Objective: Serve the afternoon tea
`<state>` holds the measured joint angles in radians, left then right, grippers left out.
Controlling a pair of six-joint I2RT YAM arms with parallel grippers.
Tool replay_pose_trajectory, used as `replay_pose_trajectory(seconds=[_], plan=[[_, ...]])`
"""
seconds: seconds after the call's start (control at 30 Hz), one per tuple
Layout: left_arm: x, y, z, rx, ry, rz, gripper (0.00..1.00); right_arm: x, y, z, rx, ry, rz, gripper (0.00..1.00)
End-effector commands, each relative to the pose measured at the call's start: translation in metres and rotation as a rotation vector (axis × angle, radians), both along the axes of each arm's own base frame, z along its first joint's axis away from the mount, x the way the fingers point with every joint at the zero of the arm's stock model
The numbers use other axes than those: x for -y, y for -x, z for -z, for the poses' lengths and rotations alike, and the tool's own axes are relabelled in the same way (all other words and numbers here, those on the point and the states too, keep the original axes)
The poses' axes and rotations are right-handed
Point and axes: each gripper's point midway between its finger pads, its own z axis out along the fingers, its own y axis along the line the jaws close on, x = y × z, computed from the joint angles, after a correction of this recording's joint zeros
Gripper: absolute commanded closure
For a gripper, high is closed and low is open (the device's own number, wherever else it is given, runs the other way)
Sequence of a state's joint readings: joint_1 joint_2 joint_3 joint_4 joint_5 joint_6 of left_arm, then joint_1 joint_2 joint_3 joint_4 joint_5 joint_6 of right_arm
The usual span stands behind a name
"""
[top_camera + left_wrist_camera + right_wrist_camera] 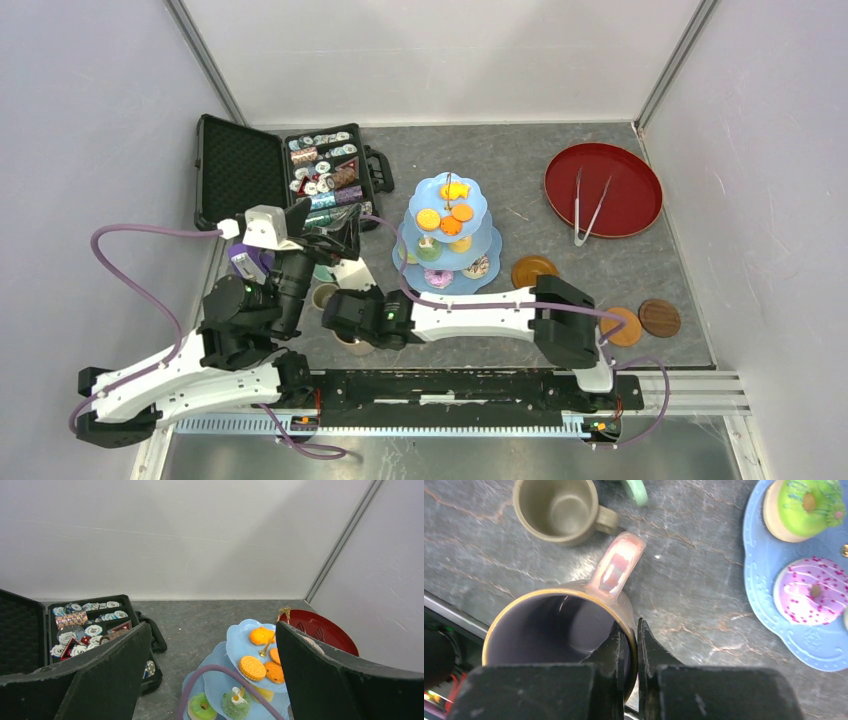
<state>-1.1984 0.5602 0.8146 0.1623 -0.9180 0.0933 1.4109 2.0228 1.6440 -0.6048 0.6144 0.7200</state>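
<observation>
The tan mug stands near the table's front edge, its handle pointing away. My right gripper is shut on its rim, one finger inside the wall and one outside; from above that gripper covers most of the mug. Just beyond stand the small olive cup and a sliver of the green cup. The pale-blue cake stand carries orange biscuits on top and donuts on its lowest tier. My left gripper hangs open and empty above the table, left of the stand.
The open black case of poker chips lies at the back left. A round dark-red tray holding metal tongs sits at the back right. Three brown coasters lie right of the stand.
</observation>
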Motion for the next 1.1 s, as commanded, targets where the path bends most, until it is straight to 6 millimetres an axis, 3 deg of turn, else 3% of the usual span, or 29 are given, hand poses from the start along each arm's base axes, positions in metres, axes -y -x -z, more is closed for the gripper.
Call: replay_pose_trajectory(seconds=[0.0, 0.1, 0.43, 0.57, 0.73, 0.93, 1.07], plan=[[-0.004, -0.002, -0.004, 0.015, -0.006, -0.039, 0.00, 0.028, -0.005, -0.048, 0.117, -0.037, -0.069, 1.00], [-0.001, -0.004, -0.001, 0.012, -0.022, -0.042, 0.00, 0.055, -0.004, -0.065, 0.169, -0.062, -0.107, 1.00], [0.003, -0.005, 0.002, 0.012, -0.029, -0.042, 0.00, 0.172, 0.027, -0.074, 0.266, -0.206, -0.313, 1.00], [0.005, -0.006, 0.004, 0.008, -0.036, -0.040, 0.00, 0.228, 0.018, -0.074, 0.285, -0.225, -0.150, 1.00], [0.010, -0.007, 0.005, 0.005, -0.040, -0.031, 0.00, 0.297, -0.004, -0.086, 0.339, -0.266, 0.211, 1.00], [0.014, -0.007, 0.006, -0.001, -0.044, -0.021, 0.00, 0.347, -0.030, -0.096, 0.390, -0.145, 0.457, 1.00], [0.017, -0.007, 0.006, -0.002, -0.050, -0.013, 0.00, 0.368, -0.061, -0.086, 0.330, 0.015, 0.547, 1.00]])
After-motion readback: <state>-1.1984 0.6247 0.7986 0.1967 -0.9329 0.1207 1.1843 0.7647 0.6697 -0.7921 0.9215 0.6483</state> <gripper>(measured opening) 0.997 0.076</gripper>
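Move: On the table, the brown coaster that the held mug is going to lies about 37 cm to the right of the right hand, some 13 cm ahead and 9 cm below it. The tiered stand is roughly 17 cm right and 21 cm ahead; the olive cup is 11 cm left and 8 cm ahead; the light coaster is about 57 cm right and 3 cm ahead. From the left hand, the brown coaster is some 37 cm right, 10 cm ahead and well below, perhaps 35 cm. Keeping its shut pinch on the rim of the big mug, the right hand lifts it off the table and sweeps it about 35 cm to the right along the near side of the tiered stand, towards the brown coaster. It rises some 5 cm, drawing back slightly before curving forward late; the fingers tip up about 15 degrees, and the wrist turns first counter-clockwise, then back to about 20 degrees clockwise. ##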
